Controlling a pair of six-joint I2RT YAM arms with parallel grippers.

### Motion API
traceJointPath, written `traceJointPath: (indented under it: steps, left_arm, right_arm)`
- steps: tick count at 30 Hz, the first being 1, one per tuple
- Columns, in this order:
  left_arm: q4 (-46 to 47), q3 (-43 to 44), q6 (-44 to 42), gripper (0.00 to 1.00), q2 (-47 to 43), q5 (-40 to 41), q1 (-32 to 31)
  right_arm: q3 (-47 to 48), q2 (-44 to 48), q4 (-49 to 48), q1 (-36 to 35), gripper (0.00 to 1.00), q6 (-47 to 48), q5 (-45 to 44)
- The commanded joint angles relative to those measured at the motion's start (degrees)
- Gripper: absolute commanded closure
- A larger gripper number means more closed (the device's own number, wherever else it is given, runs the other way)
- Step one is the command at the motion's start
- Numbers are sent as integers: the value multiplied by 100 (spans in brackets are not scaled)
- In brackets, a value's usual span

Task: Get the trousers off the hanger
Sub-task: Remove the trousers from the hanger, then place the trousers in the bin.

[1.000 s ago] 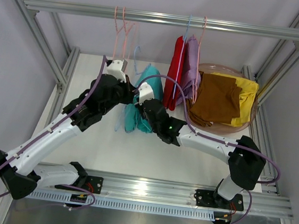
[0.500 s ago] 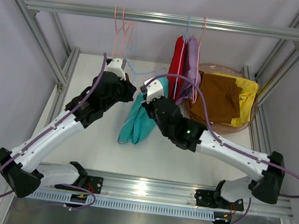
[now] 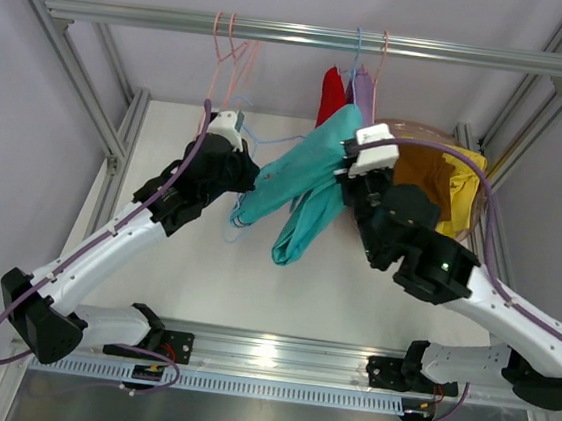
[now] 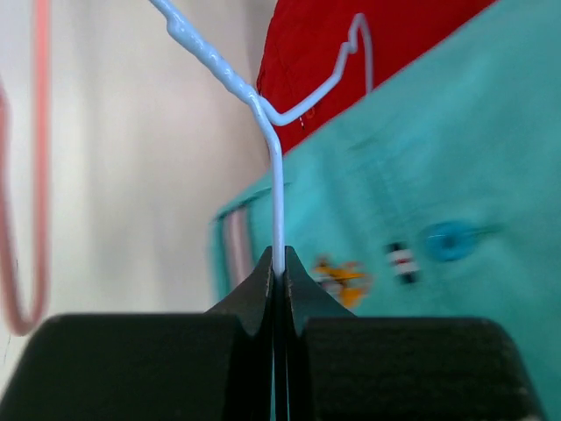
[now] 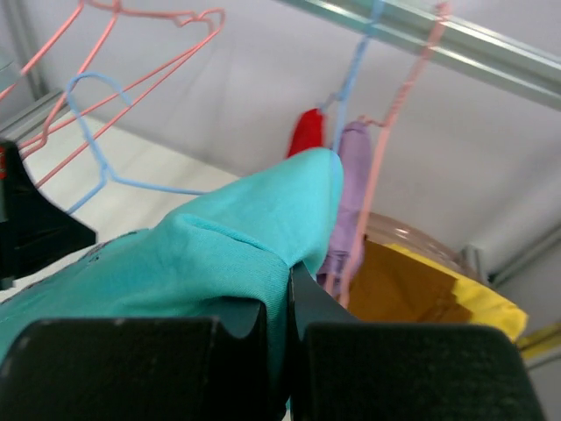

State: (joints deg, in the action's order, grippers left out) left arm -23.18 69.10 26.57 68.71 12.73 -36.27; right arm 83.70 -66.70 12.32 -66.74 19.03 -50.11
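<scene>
The teal trousers [image 3: 310, 173] stretch in the air between my two grippers, one leg hanging down. My right gripper [image 3: 349, 165] is shut on their upper end [image 5: 219, 254], raised near the rail. My left gripper [image 3: 241, 169] is shut on the wire of the light blue hanger [image 4: 277, 193], with the teal cloth [image 4: 421, 175] just behind it. The red trousers [image 3: 332, 90] and lavender trousers [image 3: 362, 86] hang on hangers from the rail. The brown trousers [image 3: 418, 170] and yellow trousers [image 3: 467, 185] lie in the tub.
The pinkish round tub [image 3: 410, 129] stands at the back right, behind my right arm. Empty pink hangers [image 3: 232, 55] hang from the metal rail [image 3: 309, 36] at the left. Frame posts stand along both sides of the table.
My right gripper shut on the teal trousers, then rose up and to the right, pulling them taut away from the blue hanger. My left gripper kept its hold on the hanger.
</scene>
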Motion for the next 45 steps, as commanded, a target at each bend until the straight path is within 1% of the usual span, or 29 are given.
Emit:
traceJointPath:
  steps: [1,2,6,13,16,18,21,22,24,26,28,30,31,32,33,34,35,36,37,38,39,40,42,45]
  left_arm:
    - [138,174,-55,99,-33,-95,59]
    - [138,174,-64,100,-42,-113,59]
    - [147,183,-90,100,-33,-148,59]
    - [121,200,-117,100,37,-122,59]
    - [103,218,-117,100,55,-139,59]
    - [103,200,-117,100,64,-148,50]
    - [86,227,-108,100,99,-192,41]
    - [77,235,-108,100,108,-210,41]
    - [59,253,-108,100,143,-245,15]
    - [33,262,-117,100,152,-227,-29]
    - [24,271,-152,100,152,-201,-90]
    - [15,288,-169,99,160,-192,-152]
    - [6,314,-178,100,161,-192,-170]
    - [-2,315,-187,100,161,-183,-178]
    - [-11,315,-196,100,161,-175,-205]
    - [-11,306,-204,100,161,-166,-222]
    - [-20,314,-213,100,161,-166,-231]
    - [-29,323,-222,100,152,-148,-240]
    - [-20,323,-231,100,152,-122,-249]
    - [-20,332,-240,100,143,-131,-258]
    - [-20,323,-240,100,134,-139,-258]
    - [-29,341,-240,100,134,-165,-258]
    - [-46,358,-240,100,134,-210,-258]
    - [-46,376,-240,99,117,-324,-258]
  right_arm:
    - [59,850,-415,-102,100,470,-798]
    - [24,1095,-397,-128,100,505,-886]
    - [-82,1588,-204,-181,100,602,-1229]
    - [-135,2309,122,-173,100,892,-1783]
    - [-275,2608,17,-164,100,1243,-2090]
    - [-380,2749,-1,-146,100,1279,-2231]
    - [-617,2995,-351,-103,100,1542,-2450]
    - [-827,3057,-509,-94,100,1664,-2503]
    - [-1039,3136,-774,2,100,1657,-2574]
    - [-1539,3180,-1448,143,100,1832,-2618]
    - [-1908,3163,-1601,547,100,1702,-2400]
    - [-1989,2857,-1505,950,100,1114,-2197]
    - [-1954,2699,-991,1492,100,807,-1831]
    - [-1780,2523,-716,1810,100,74,-1627]
    - [-1674,2147,-496,2162,100,-282,-1381]
    - [-1568,1978,-267,2931,100,-651,-1083]
    - [-1411,1828,48,3321,100,-994,-410]
    - [-1357,1696,112,3682,100,-1476,-73]
    - [-1287,1443,209,4016,100,-1716,244]
    - [-1208,1318,245,4542,100,-1875,760]
    - [-1024,1030,245,4860,100,-2207,931]
    - [-935,870,236,4863,100,-2289,1020]
    - [-673,554,219,5118,100,-2386,1134]
    - [-531,-35,79,5285,100,-2544,1108]
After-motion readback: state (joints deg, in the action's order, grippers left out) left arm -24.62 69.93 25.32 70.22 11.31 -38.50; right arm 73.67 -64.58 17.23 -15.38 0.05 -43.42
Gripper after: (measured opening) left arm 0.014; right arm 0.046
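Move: The tray with the folded brown and yellow clothes, where the right hand's teal trousers go, lies about 20 cm ahead of it, 21 cm right and 44 cm below. The purple trousers hang some 18 cm ahead, 2 cm right and 11 cm lower; the red trousers 18 cm ahead, 5 cm left, 12 cm lower. From the left hand, still gripping the blue hanger, the tray is roughly 13 cm ahead, 39 cm right, 27 cm below. Still pinching the teal trousers, the right hand sweeps some 25 cm right, then forward and down towards the tray. ##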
